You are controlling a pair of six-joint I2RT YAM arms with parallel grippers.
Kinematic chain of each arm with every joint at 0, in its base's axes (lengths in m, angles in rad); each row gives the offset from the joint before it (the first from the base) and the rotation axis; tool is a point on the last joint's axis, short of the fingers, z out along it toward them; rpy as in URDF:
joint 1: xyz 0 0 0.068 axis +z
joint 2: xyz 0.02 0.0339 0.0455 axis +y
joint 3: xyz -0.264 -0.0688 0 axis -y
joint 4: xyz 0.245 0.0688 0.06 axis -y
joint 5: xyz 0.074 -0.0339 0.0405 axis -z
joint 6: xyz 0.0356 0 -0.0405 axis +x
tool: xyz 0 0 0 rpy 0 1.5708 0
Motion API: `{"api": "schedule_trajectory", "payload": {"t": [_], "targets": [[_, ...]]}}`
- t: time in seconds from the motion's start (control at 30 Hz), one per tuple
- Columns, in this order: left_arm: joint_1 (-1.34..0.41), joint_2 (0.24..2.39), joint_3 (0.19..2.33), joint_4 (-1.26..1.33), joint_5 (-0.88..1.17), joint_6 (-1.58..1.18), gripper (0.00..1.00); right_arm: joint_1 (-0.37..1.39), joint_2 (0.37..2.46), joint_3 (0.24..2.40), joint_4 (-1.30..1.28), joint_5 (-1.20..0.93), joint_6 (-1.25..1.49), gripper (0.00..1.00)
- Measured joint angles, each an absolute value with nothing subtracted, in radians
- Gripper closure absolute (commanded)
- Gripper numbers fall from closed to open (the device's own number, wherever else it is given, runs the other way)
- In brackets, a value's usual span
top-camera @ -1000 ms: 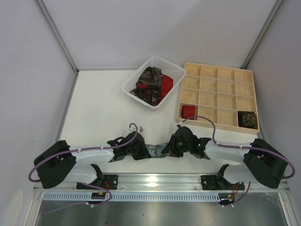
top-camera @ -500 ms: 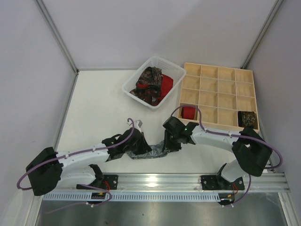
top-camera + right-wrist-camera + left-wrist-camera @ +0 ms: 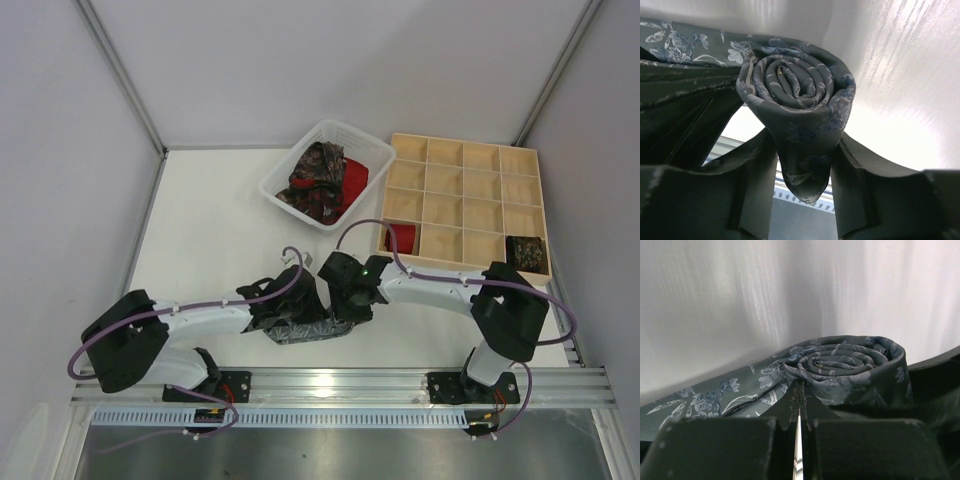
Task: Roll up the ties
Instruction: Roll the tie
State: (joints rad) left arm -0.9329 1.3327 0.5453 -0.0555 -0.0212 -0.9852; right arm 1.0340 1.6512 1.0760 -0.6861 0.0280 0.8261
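Observation:
A grey flower-patterned tie [image 3: 312, 330] lies near the table's front edge between my two grippers. In the right wrist view its rolled end [image 3: 795, 90] is a tight spiral, and my right gripper [image 3: 802, 145] is partly open around it, with a finger [image 3: 752, 175] against each side. From the left wrist the same roll [image 3: 845, 362] lies just past my left gripper [image 3: 800, 383], which is shut and touches the fabric at the roll's base. The unrolled strip [image 3: 700, 402] trails to the left. In the top view the left gripper [image 3: 290, 316] and right gripper [image 3: 346, 303] stand close together.
A white basket [image 3: 292, 155] at the back holds a paisley tie [image 3: 315, 180] and a red tie [image 3: 352, 178]. To its right, a wooden grid tray [image 3: 465, 205] has a red roll [image 3: 402, 237] and a dark roll [image 3: 525, 252] in separate cells.
My right arm has swung left and away from the front edge, turning its gripper almost in place. The flat stretch of tie between the grippers has shortened. The left gripper stays shut.

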Motion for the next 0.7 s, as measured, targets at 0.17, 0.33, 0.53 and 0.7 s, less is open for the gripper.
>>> {"api": "schedule_trajectory", "payload": {"t": [0.17,0.33,0.53,0.7], "targets": [[-0.929,1.338,0.530,-0.023,-0.020,-0.987,1.00,1.081,1.665,1.109,-0.719,0.084,0.792,0.38],[-0.929,1.321,0.485,-0.010,-0.022,-0.992,1.00,1.121,1.665,1.131,-0.716,0.141,0.722,0.30],[-0.926,1.299,0.458,-0.010,-0.023,-0.995,0.99,1.147,1.665,1.131,-0.661,0.167,0.632,0.25],[-0.918,1.288,0.444,-0.010,-0.024,-0.996,0.99,1.175,1.665,1.132,-0.630,0.188,0.565,0.24]]}}
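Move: The tie roll stands on edge between the right fingers, about 1 cm ahead of them and roughly 1 cm lower; from the shut left fingers its middle is some 3 cm right, 1 cm ahead and level in height. The tie's unrolled tail lies about 13 cm left of the right hand, 3 cm back and 4 cm lower. The red rolled tie in the tray is roughly 19 cm ahead, 13 cm right and 2 cm lower. Right fingers open off the roll, shifting 3 cm left, twisting counter-clockwise; shut left hand eases left and down. ##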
